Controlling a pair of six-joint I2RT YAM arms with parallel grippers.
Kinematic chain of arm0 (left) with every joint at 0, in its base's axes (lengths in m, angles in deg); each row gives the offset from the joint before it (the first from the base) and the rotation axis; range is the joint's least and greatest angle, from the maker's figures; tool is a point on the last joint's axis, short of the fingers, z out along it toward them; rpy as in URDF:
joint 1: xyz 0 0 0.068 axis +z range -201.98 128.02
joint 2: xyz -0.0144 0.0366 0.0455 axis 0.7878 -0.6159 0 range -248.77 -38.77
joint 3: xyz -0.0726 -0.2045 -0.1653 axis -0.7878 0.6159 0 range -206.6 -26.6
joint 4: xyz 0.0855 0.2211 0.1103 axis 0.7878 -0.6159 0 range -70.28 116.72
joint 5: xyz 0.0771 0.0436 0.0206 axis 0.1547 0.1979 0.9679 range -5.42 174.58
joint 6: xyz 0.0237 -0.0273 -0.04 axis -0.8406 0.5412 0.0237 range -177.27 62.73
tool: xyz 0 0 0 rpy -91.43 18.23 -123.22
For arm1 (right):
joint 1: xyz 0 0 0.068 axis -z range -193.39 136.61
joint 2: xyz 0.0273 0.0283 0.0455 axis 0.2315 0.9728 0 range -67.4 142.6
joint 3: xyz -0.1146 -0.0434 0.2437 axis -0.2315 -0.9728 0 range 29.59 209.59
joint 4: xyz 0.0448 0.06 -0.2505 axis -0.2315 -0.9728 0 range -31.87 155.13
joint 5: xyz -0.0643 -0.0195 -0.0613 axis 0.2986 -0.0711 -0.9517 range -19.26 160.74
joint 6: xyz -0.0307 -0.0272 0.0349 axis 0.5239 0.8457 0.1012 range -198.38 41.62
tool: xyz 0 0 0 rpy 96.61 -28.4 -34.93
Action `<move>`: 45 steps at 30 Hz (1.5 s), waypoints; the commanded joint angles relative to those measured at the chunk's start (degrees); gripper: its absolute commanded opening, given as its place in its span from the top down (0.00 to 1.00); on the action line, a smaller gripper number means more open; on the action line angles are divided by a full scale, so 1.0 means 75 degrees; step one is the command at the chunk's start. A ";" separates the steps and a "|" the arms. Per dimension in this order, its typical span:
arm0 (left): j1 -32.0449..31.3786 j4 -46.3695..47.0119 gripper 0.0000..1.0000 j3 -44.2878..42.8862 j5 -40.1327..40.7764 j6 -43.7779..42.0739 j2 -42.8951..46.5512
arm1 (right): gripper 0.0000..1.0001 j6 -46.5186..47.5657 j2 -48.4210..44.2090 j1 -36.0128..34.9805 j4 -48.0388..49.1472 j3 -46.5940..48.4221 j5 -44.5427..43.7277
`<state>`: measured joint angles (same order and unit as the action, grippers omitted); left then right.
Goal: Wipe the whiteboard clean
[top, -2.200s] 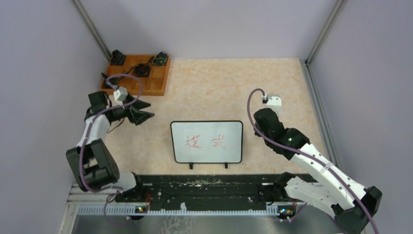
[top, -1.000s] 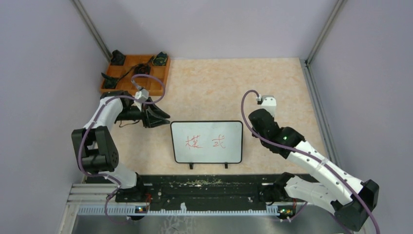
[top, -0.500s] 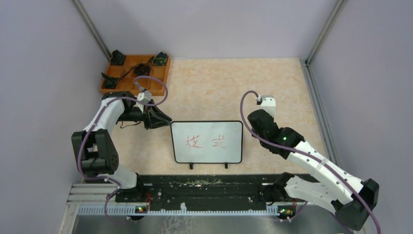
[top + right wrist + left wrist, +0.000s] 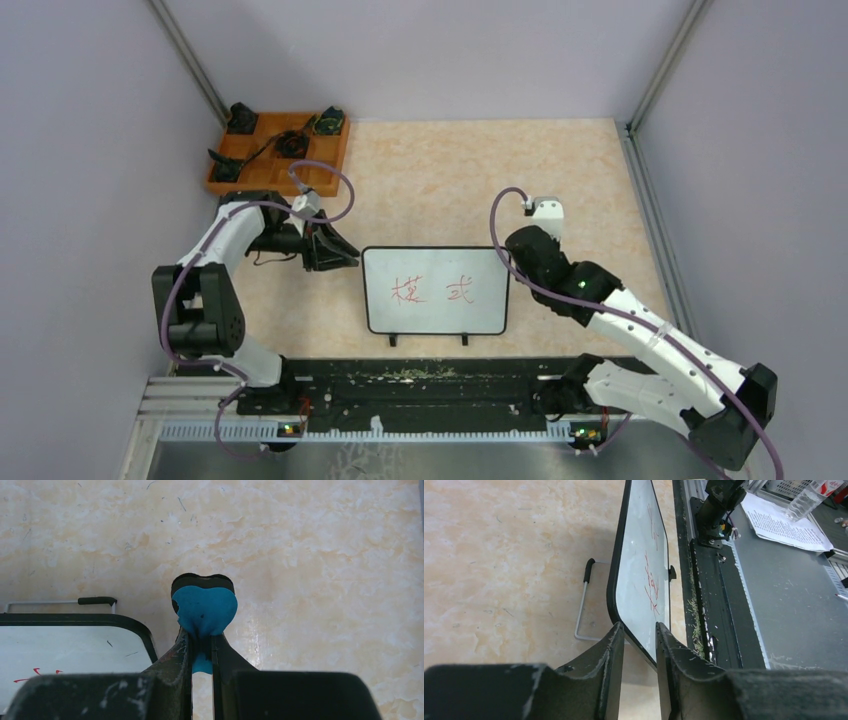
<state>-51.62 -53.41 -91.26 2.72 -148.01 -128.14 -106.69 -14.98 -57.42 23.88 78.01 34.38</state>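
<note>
The whiteboard (image 4: 437, 316) stands tilted on its feet at mid-table with red characters (image 4: 430, 291) on its face. My left gripper (image 4: 346, 255) is at its upper left corner. In the left wrist view the board's black-framed corner (image 4: 639, 580) runs slantwise between the two fingers (image 4: 613, 645), but the gripper (image 4: 639, 626) is not shut on it. My right gripper (image 4: 201, 637) is shut on a blue eraser (image 4: 204, 610) with a black back. It hovers just off the board's upper right corner (image 4: 65, 655); from above the gripper (image 4: 518, 245) hides the eraser.
An orange compartment tray (image 4: 325, 175) with black parts sits at the back left, behind the left arm. The board's wire stand (image 4: 581, 605) rests on the table behind it. A black rail (image 4: 420, 385) runs along the near edge.
My left gripper swung right from near the tray to the board's left corner and narrowed around it. The board shifted slightly right. The right arm edged left, still shut on the eraser.
</note>
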 commanded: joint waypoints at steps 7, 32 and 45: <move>-0.0047 -0.0102 0.58 -0.0069 -0.0027 0.0020 -0.0103 | 1.00 -0.0089 0.0002 -0.0175 0.0084 0.0347 -0.0296; -0.0048 -0.0107 0.46 -0.0062 -0.0241 -0.0098 -0.0460 | 1.00 -0.0125 0.0301 -0.0607 0.0187 0.0419 -0.0396; -0.0127 -0.0104 0.47 -0.0061 -0.0311 -0.0124 -0.0580 | 1.00 -0.0154 0.0311 -0.0701 0.0178 0.0455 -0.0508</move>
<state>-51.89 -53.46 -91.26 2.00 -147.38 -131.83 -107.13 -12.47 -61.79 23.70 78.14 32.05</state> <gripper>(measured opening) 0.530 0.080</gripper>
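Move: The left hand's fingertips are right at the whiteboard's left edge, near its top corner. From this hand the board's middle is about 17 cm right, 6 cm back and 5 cm below; the left red character is 11 cm right and the right one 23 cm right, both also 6 cm back. The right hand holds the blue eraser: from it the board's middle lies some 21 cm left, 7 cm back and 5 cm below, the right red character 16 cm left, equally far back. The left hand, pointing right at the board's left edge, spreads its fingers from about a third to just over half open so that they stand either side of the edge, while it sinks roughly 1 cm and turns slightly. The right hand keeps its grip on the eraser and creeps about 1.5 cm left towards the board, dipping a little late on. ##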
